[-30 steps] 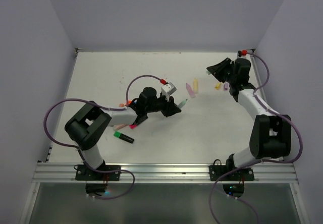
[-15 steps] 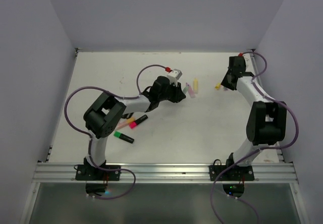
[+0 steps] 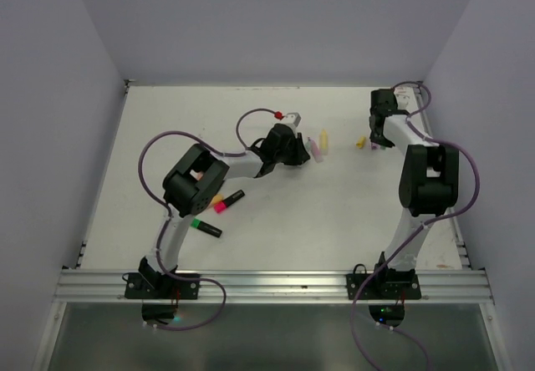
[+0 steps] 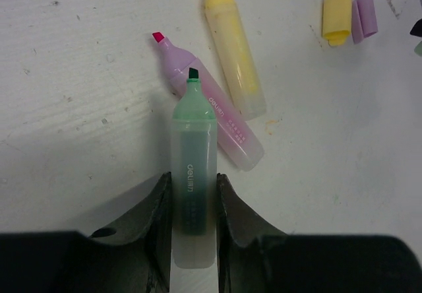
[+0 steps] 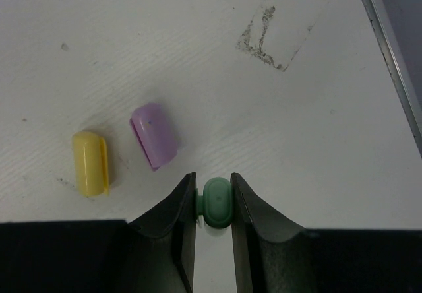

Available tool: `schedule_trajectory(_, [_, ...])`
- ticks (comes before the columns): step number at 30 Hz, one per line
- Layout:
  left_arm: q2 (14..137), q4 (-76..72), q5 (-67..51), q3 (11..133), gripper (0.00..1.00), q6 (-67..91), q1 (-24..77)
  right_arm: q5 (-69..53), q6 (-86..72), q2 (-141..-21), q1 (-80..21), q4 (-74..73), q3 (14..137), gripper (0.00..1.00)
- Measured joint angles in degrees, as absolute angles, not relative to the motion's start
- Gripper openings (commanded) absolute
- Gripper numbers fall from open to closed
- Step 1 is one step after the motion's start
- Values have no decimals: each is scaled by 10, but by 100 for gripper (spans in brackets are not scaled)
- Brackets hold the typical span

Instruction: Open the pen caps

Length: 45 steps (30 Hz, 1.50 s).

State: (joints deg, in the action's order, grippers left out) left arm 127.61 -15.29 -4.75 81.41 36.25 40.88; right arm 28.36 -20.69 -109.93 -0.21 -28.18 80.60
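Note:
My left gripper [image 4: 192, 182] is shut on an uncapped mint pen [image 4: 193, 141], its tip pointing away just above the table. In front of it lie an uncapped purple pen [image 4: 217, 118] and an uncapped yellow pen [image 4: 234, 59]. My right gripper [image 5: 213, 177] is shut on the mint green cap [image 5: 216, 202], low over the table. A loose purple cap [image 5: 154, 133] and a loose yellow cap [image 5: 91, 162] lie just ahead of it. In the top view the left gripper [image 3: 298, 153] is beside the purple pen [image 3: 314, 148]; the right gripper [image 3: 379, 135] is at the far right.
Two black-barrelled pens, one with a pink end [image 3: 228, 200] and one with a green end [image 3: 205, 227], lie at the left beside the left arm. A scuffed tape mark [image 5: 277, 29] is on the table near the right edge rail [image 5: 389, 55].
My left arm has carried the mint pen right and farther out, up to the purple and yellow pens. My right wrist has turned and dropped toward the loose caps.

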Motion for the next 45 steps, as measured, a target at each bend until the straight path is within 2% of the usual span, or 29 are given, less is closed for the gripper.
schedule_trajectory(3, [1277,-153,-37,814,6,381,408,292,-204,-1116,3,-282,811,0])
schedule_trajectory(6, [1283,-154,-32,821,21,398,406,296,-203,-1137,11,-283,819,0])
schedule_trajectory(7, [1286,-155,-31,824,30,403,405,297,-203,-1143,13,-283,822,0])
schedule_trajectory(10, [1290,-156,-30,828,37,417,401,299,-203,-1165,18,-282,829,6])
schedule_trajectory(17, [1303,-170,-55,842,45,427,394,290,-198,-1188,18,-282,838,22])
schedule_trajectory(18, [1304,-173,-60,842,46,427,393,288,-197,-1188,18,-281,838,27])
schedule_trajectory(23, [1304,-188,-73,837,49,421,390,287,-191,-1188,18,-277,843,35])
schedule_trajectory(27, [1299,-206,-78,825,55,407,390,283,-188,-1189,18,-275,858,49])
schedule_trajectory(31, [1284,-207,-81,808,55,389,390,276,-186,-1189,17,-272,864,59])
schedule_trajectory(35, [1233,-205,-69,762,57,361,390,276,-187,-1184,9,-276,865,67])
schedule_trajectory(36, [1216,-204,-62,749,66,353,390,277,-187,-1178,3,-280,865,73])
schedule_trajectory(37, [1190,-204,-50,731,70,341,390,280,-188,-1169,-6,-285,865,74])
schedule_trajectory(38, [1161,-201,-36,713,73,329,391,286,-186,-1157,-17,-291,864,80])
schedule_trajectory(39, [1128,-201,-21,695,100,317,392,295,-186,-1140,-34,-296,863,89])
schedule_trajectory(40, [1090,-204,-4,673,100,301,394,307,-185,-1119,-53,-296,858,99])
schedule_trajectory(45, [894,-239,50,556,100,290,398,293,-197,-965,-157,-288,801,99])
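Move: The left gripper holds the uncapped green pen close over the table; the pen's resting place is about 3 cm ahead, 2 cm below. The purple pen's middle lies some 4 cm ahead and 3 cm right of that hand, the yellow pen about 6 ahead and 6 right. The right gripper holds the green cap: its spot is about 2 cm ahead, 2 cm right and 6 cm below, the purple cap 4 ahead and 3 left, the yellow cap 5 ahead and 7 left. Ease the left gripper about 2 cm forward to lay the green pen beside the purple one, opening slowly, then lift away up, left and somewhat back, fingers wide. Meanwhile lower the right gripper about 5 cm, slightly right, with the green cap; slide a little forward as its fingers open, release, and withdraw some 13 cm up and as far left. ##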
